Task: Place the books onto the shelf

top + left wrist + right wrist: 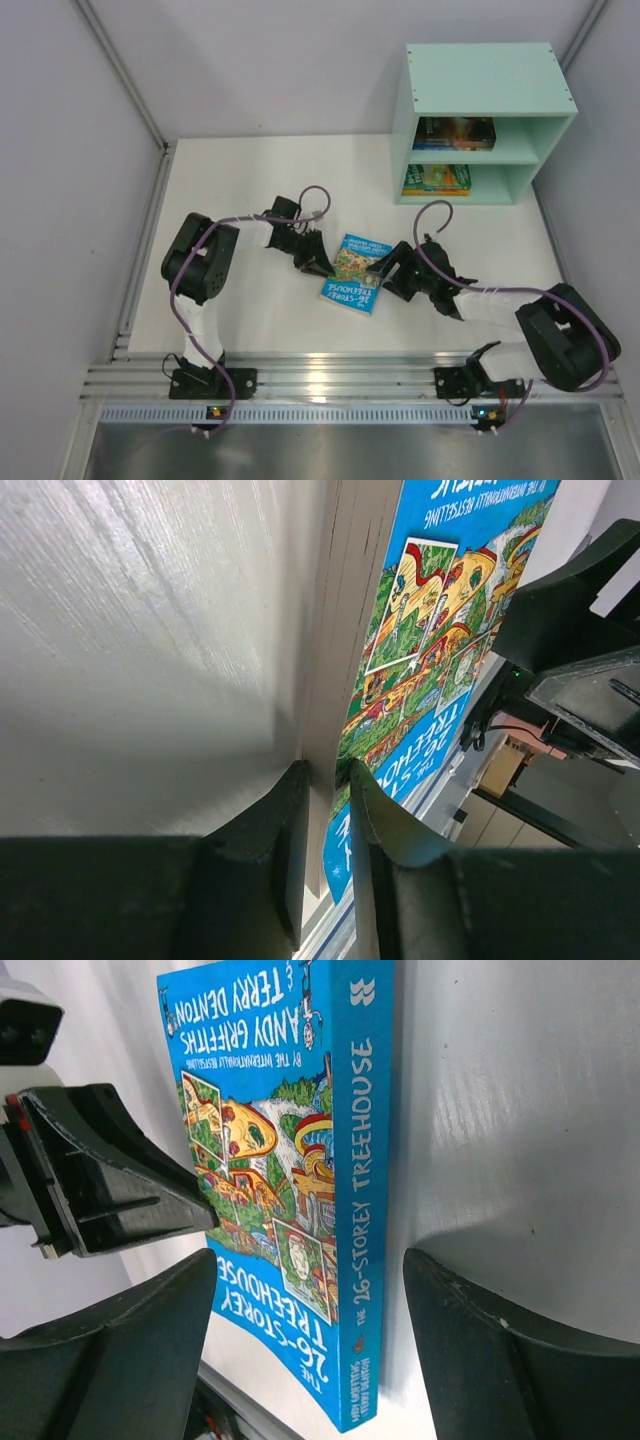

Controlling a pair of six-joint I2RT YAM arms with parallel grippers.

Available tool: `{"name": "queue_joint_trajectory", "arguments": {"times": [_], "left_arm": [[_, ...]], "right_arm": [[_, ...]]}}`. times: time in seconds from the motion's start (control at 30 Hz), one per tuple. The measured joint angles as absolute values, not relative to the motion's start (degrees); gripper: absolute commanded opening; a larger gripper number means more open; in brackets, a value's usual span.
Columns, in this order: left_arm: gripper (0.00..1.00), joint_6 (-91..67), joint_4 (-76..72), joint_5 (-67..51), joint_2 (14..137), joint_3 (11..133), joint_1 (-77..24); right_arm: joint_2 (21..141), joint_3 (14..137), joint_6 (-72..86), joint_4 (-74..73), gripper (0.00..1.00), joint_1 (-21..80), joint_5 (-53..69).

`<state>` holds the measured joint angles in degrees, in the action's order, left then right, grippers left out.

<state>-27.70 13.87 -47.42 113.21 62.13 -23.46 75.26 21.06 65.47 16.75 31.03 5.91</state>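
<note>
A blue paperback (355, 272), "The 26-Storey Treehouse", lies in the middle of the white table between both grippers. My left gripper (315, 262) is shut on its page edge. In the left wrist view the pages (325, 680) sit squeezed between the two fingers (290, 820). My right gripper (310, 1350) stands open, one finger on each side of the book's spine (362, 1210), touching neither side. The mint-green shelf (480, 90) stands at the back right. It holds books in its upper compartment (455, 133) and its lower compartment (437, 179).
Grey walls close in the table (240, 180) at the left, back and right. An aluminium rail (340, 375) runs along the near edge by the arm bases. The left gripper's black body (100, 1170) shows in the right wrist view.
</note>
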Motion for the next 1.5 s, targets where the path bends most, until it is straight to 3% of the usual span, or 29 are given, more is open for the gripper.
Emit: {"name": "queue_joint_trajectory", "arguments": {"times": [0.23, 0.53, 0.7, 0.73, 0.87, 0.9, 1.1, 1.13, 1.27, 1.5], "left_arm": [[0.01, -28.67, 13.08, -49.65, 114.37, 62.13, -22.9], [0.01, -28.86, 12.73, -51.0, 114.98, 62.13, -22.46], [0.03, -29.3, 12.38, -51.83, 115.26, 62.13, -22.24], [0.04, -29.45, 12.36, -51.83, 115.26, 62.13, -22.22], [0.26, -29.74, 12.58, -51.81, 115.22, 62.22, -22.31], [0.38, -29.85, 12.91, -51.64, 115.11, 62.37, -22.52], [0.66, -30.06, 19.27, -43.53, 110.56, 66.0, -22.35], [0.99, -30.0, 20.8, -41.8, 109.3, 67.72, -21.96], [0.99, -29.63, 24.82, -37.45, 104.6, 74.54, -20.88], [0.99, -29.58, 27.53, -34.87, 95.68, 76.66, -20.78]], "right_arm": [[80.44, 20.99, 71.44, 24.27, 0.73, 31.03, 8.16], [86.11, 14.9, 73.93, 40.82, 0.45, 31.0, 11.88], [92.77, 10.9, 76.82, 54.89, 0.13, 31.0, 14.06], [94.02, 10.07, 77.58, 58.06, 0.0, 31.0, 14.15], [97.95, 7.14, 80.53, 67.42, 0.0, 30.92, 14.26], [98.1, 6.42, 81.1, 68.49, 0.0, 30.46, 14.26], [92.55, 2.48, 82.26, 69.78, 0.0, 23.59, 16.12], [90.13, 2.28, 82.15, 69.19, 0.0, 21.61, 16.16], [78.3, 2.28, 81.1, 62.89, 0.0, 17.39, 15.05], [49.5, 7.09, 70.91, 24.75, 0.0, 15.0, 8.91]]}}
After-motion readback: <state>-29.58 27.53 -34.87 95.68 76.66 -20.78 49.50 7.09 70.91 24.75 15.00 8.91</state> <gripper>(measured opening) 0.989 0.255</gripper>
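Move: The 26-Storey Treehouse book lies between my hands, its spine facing my open right fingers. Its middle is about 7 cm left of my right hand, level with it fore and aft and some 2 cm below. My left hand already grips the opposite edge, so the middle is about 7 cm to its right. The books on the lower shelf sit roughly 26 cm ahead of my right hand and 17 cm to its right. While my left hand holds the book still, I ease my right hand about 2 cm left, then slightly back and down as its fingers close and pinch the spine. Then my left hand lets go, opening wide and drawing up some 15 cm and forward 7, as my right carries the book right about 9 cm, up 8 and a little forward, tipping up and turning clockwise some 15 degrees. ##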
